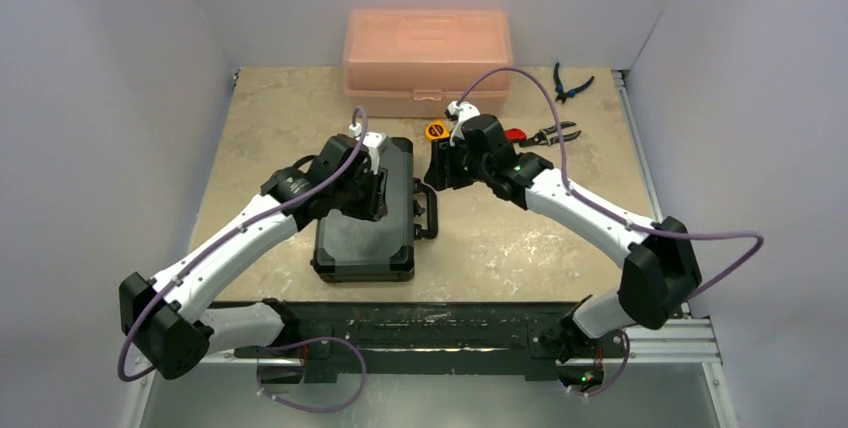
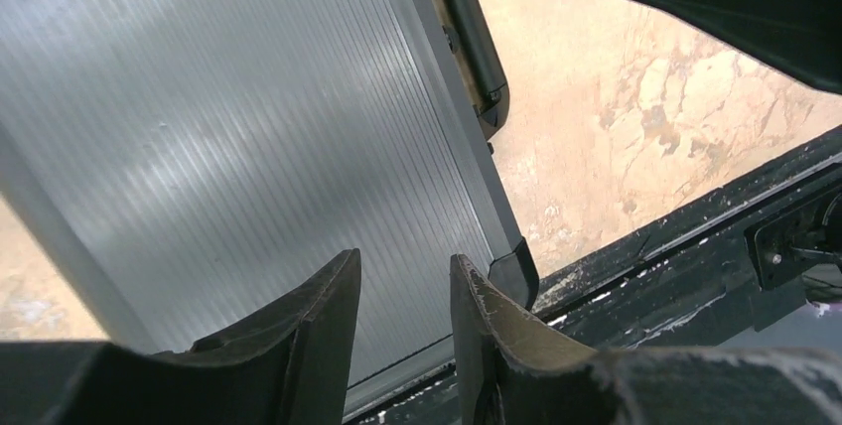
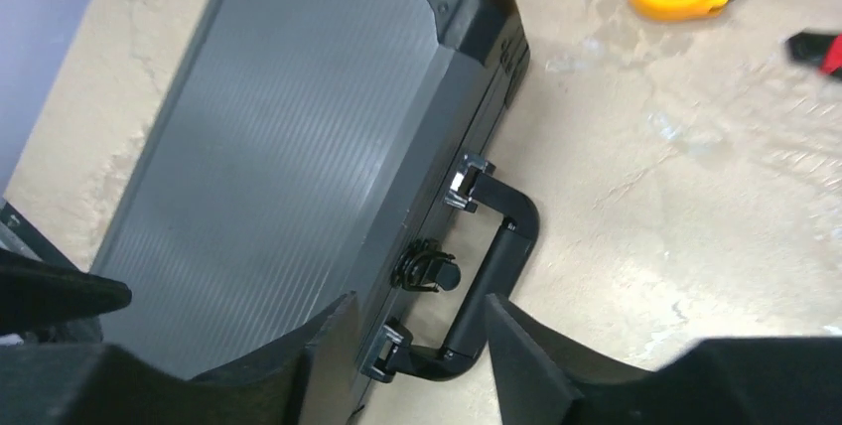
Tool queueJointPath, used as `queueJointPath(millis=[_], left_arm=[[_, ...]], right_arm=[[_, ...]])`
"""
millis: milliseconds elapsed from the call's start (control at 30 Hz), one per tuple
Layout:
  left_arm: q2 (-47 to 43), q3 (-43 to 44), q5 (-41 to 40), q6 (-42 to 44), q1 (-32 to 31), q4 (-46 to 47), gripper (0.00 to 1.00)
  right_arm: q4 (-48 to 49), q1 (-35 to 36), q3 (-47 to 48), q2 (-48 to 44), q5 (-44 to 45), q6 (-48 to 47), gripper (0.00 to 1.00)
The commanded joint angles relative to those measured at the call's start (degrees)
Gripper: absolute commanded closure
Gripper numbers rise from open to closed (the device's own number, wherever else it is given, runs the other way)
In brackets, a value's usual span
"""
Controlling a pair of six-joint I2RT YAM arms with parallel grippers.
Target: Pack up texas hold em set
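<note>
The texas hold em set shows as a small black briefcase [image 1: 362,223] lying flat and closed in the middle of the table, its handle [image 1: 428,210] on the right side. My left gripper [image 1: 376,186] hovers over the ribbed lid [image 2: 248,127], jaws slightly apart with nothing between them [image 2: 405,281]. My right gripper [image 1: 441,164] hangs just right of the case above the handle [image 3: 499,264]. It is open [image 3: 417,316], with the handle's near bracket and the latch knob [image 3: 430,272] visible below the gap, not gripped.
A translucent pink plastic box [image 1: 428,58] stands at the back. A yellow tape measure [image 1: 435,130], a red tool [image 1: 550,134] and dark cutters [image 1: 570,83] lie behind and right of the right gripper. White walls enclose the table on three sides.
</note>
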Motion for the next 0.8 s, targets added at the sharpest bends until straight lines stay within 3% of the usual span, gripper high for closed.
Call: queueJointPath(millis=[0, 300, 500, 767], left_arm=[[-5.6, 3.1, -4.3, 2.2, -0.3, -2.1, 0.62], [-17.5, 4.0, -10.9, 6.3, -0.3, -3.1, 0.45], [-25.9, 2.7, -16.7, 8.9, -0.2, -2.4, 0.37], [-36.8, -1.9, -24.9, 10.5, -0.3, 0.2, 0.18]], right_arm=[[-1.0, 0.1, 0.3, -6.7, 3.9, -0.8, 0.4], [-1.5, 0.2, -1.8, -18.6, 12.3, -1.0, 0.12], [-0.5, 0.2, -4.0, -26.6, 17.1, -1.5, 0.08], [2.3, 0.2, -7.5, -35.1, 23.0, -1.1, 0.07]])
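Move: The closed case is below both my hands. Its middle lies about 3 cm ahead of my left hand, 4 cm to its left and 12 cm below. From the left hand, the handle is some 3 cm ahead and 9 cm right. From my right hand the case's middle is about 4 cm back and 14 cm left. The handle is 4 cm back and 1 cm left of that hand, and the tape measure some 13 cm ahead, straight out. Already clear of the closed case, I keep lifting both hands away and spread them apart: my left goes up about 14 cm and 10 cm left, towards the case's left side, while my right rises some 16 cm and swings right, away from the handle. Both ease back a little, tip their fingers up roughly 30 degrees and open wide, touching nothing. ##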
